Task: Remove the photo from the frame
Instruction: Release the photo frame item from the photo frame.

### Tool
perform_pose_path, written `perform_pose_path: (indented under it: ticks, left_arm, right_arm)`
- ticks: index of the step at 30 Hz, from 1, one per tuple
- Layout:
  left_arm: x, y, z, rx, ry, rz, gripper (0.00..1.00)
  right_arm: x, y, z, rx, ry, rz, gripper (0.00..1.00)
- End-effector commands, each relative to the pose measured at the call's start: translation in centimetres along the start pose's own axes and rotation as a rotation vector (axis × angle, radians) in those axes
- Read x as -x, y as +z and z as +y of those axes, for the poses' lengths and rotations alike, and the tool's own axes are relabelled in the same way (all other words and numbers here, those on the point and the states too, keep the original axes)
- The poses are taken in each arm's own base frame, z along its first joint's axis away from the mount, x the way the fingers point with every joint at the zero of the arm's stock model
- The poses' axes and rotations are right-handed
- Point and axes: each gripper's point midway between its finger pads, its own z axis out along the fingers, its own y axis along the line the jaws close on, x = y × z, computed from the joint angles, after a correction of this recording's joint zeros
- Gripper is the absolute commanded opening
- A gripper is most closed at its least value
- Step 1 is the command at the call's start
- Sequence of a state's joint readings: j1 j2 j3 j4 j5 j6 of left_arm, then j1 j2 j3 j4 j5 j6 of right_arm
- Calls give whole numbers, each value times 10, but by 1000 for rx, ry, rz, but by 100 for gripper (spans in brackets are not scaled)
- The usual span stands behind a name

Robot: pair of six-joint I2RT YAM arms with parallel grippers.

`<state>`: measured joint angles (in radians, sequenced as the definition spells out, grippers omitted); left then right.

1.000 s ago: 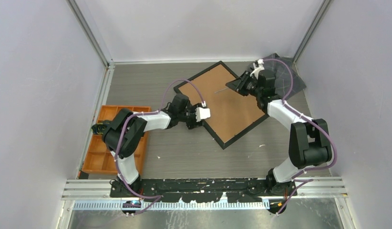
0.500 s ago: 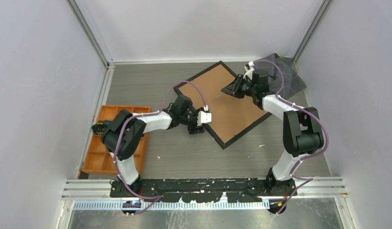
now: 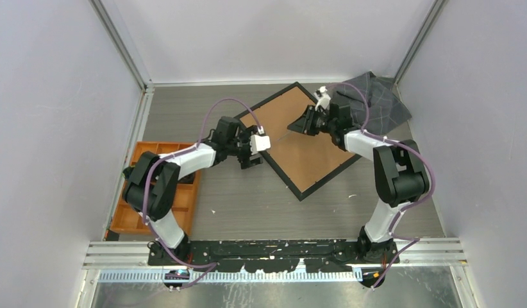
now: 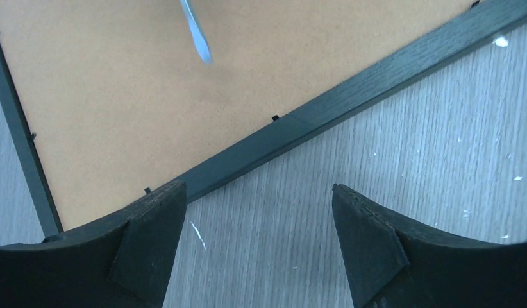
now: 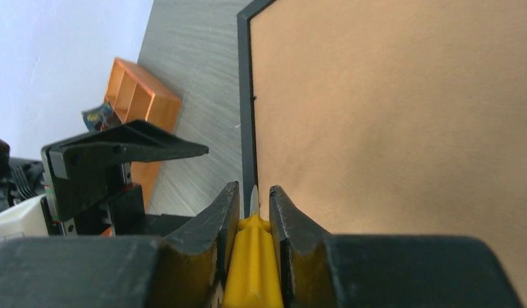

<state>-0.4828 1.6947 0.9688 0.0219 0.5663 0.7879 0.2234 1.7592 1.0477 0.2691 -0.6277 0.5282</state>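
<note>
The frame (image 3: 301,146) lies face down at the table's middle, brown board back up, thin black border (image 4: 351,106) around it. The photo is hidden beneath the board. My left gripper (image 3: 250,156) hovers open just off the frame's left edge, and only bare table shows between its fingers (image 4: 258,192). My right gripper (image 3: 298,124) is over the board's far part, shut on a yellow-handled screwdriver (image 5: 251,269). The screwdriver's metal tip (image 4: 195,32) points toward the left border.
An orange compartment tray (image 3: 152,192) sits at the left by the wall. A dark grey cloth (image 3: 376,102) lies crumpled in the far right corner. Walls close in the left, right and far sides.
My left gripper drew back to the left off the frame's edge and its jaws spread wider. My right gripper carried the screwdriver leftward over the board.
</note>
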Motion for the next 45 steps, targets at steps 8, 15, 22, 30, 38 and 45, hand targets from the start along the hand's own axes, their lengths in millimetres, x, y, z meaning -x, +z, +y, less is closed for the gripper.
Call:
perform_pose_path:
  ticks: [8,15,22,30,38,45]
  left_arm:
    - [-25,19,15,0,125,95,81]
    - [-25,23,14,19,109,77,78]
    - [-21,25,16,59,104,79,74]
    - [-19,30,8,50,129,88,68]
    - [-20,31,3,35,148,99,58]
    - [-22,33,0,13,153,112,49]
  right_arm:
    - [-29,26,15,209,-210,-9,1]
    - [-39,28,12,249,-243,-18,1]
    - [-47,29,5,235,-235,24,1]
    - [-46,25,4,205,-215,65,1]
    - [-43,23,5,201,-201,70,1]
    - [-35,20,0,183,-185,52,1]
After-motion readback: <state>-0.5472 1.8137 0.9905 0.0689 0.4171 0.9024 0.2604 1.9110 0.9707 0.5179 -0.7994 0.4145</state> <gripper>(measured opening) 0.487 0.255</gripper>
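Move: The screwdriver tip, held in the right hand, is meant for the tab on the frame's left-hand border; that tab lies about 8 cm to the hand's left, 2 cm back and 11 cm below. Its neighbour along the border is 5 cm farther left and 7 cm farther out; the frame's left corner, 10 cm left and 12 cm out from the tab. From the left hand the tab is some 4 cm right, 2 cm ahead and 6 cm below. Down about 5 cm, with 3 cm to the left and a little back, the right hand lowers the held screwdriver to the tab, turning counter-clockwise, then keeps its blade there, easing back slightly right. The left hand sinks about 4 cm to the outer side of the frame's border, rolls slightly, edges forward, and closes its wide-open fingers to about half. ##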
